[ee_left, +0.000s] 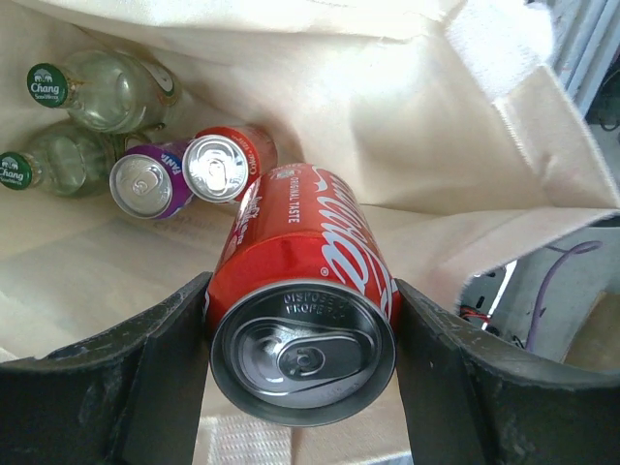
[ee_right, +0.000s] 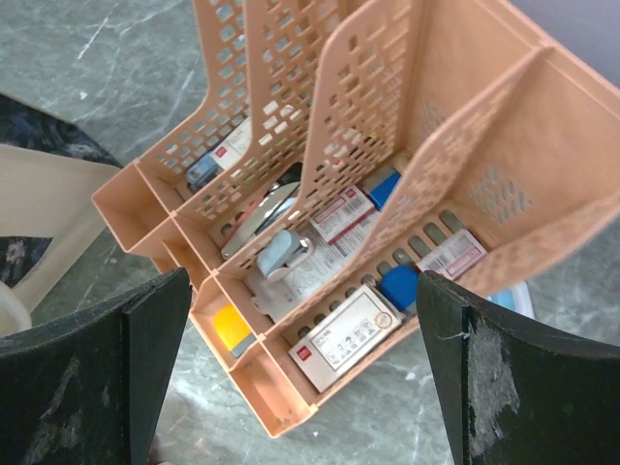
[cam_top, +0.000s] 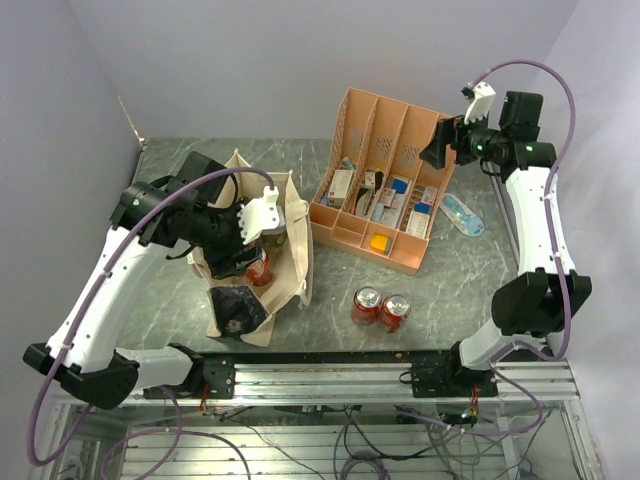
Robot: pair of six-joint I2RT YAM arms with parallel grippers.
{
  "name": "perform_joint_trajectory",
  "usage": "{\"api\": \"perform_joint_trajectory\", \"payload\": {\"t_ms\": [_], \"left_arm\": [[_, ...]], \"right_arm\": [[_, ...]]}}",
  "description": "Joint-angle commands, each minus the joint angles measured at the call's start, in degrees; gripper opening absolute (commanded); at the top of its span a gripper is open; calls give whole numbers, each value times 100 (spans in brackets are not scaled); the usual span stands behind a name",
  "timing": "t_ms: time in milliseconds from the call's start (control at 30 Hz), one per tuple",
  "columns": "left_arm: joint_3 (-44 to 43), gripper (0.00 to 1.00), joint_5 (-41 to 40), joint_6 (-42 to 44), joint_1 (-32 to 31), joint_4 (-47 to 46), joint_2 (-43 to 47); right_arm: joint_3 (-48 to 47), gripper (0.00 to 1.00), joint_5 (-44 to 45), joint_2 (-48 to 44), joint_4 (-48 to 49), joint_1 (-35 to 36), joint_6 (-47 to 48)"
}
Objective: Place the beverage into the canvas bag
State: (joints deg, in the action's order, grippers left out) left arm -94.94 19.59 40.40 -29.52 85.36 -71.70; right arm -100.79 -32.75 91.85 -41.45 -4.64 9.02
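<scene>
My left gripper (cam_top: 258, 262) is shut on a red cola can (ee_left: 302, 281), held over the open mouth of the cream canvas bag (cam_top: 294, 218), which lies on the table's left with its dark panel (cam_top: 237, 309) at the near end. The can also shows in the top view (cam_top: 259, 268). Inside the bag (ee_left: 407, 116) lie two clear green-capped bottles (ee_left: 107, 89), a purple can (ee_left: 148, 182) and a red can (ee_left: 225, 161). My right gripper (cam_top: 437, 146) is open and empty, high above the orange organizer (ee_right: 291, 242).
Two more red cans (cam_top: 381, 309) stand on the table near the front middle. The orange-pink divided organizer (cam_top: 385, 180) with small boxes stands at the back middle. A pale blue packet (cam_top: 463, 214) lies to its right.
</scene>
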Motion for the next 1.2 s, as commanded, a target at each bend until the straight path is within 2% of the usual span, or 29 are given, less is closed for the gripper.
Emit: {"api": "perform_joint_trajectory", "payload": {"t_ms": [0,167,433,733,833,967,1167], "left_arm": [[-368,7,222,-420,-125,98,346],[30,7,133,-655,23,103,371],[1207,7,45,-694,104,89,553],[929,7,-651,-678,127,-69,65],[744,7,-982,-839,354,-381,-99],[713,7,-1215,-825,534,-609,-289],[842,7,-1641,-631,544,-885,-581]], "right_arm": [[-274,100,-324,320,118,215,-25],[-501,100,-578,769,260,305,-98],[-708,100,-594,1248,394,305,-98],[-953,100,-808,1717,645,320,-474],[-1111,99,-854,1806,693,364,-527],[-1155,99,-934,1771,725,529,-287],[-649,97,-1242,1268,1053,861,230]]}}
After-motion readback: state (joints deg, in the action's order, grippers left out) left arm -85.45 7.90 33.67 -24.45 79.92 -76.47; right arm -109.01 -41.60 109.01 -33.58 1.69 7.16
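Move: The left hand already holds a red can over the bag; the free bag floor where it is heading lies about 5 cm ahead, 3 cm left and some 21 cm below. The standing red can is about 5 cm ahead, 4 cm right and 16 cm down, the purple can 11 cm ahead and 7 cm right, and the two bottles some 16 cm ahead and 4 cm right. From the right hand, that floor spot lies roughly 49 cm left, 21 cm back and 25 cm below. Keeping the red can pinched between its fingers, the left hand first eases back about 3 cm with a slight rise, sinks some 6 cm into the bag, then sweeps forward about 7 cm while edging left, beside the standing red can; the wrist turns about 15 degrees counter-clockwise and brings the can more upright. The empty, open right hand drifts left and forward and sinks about 5 cm over the organizer. ##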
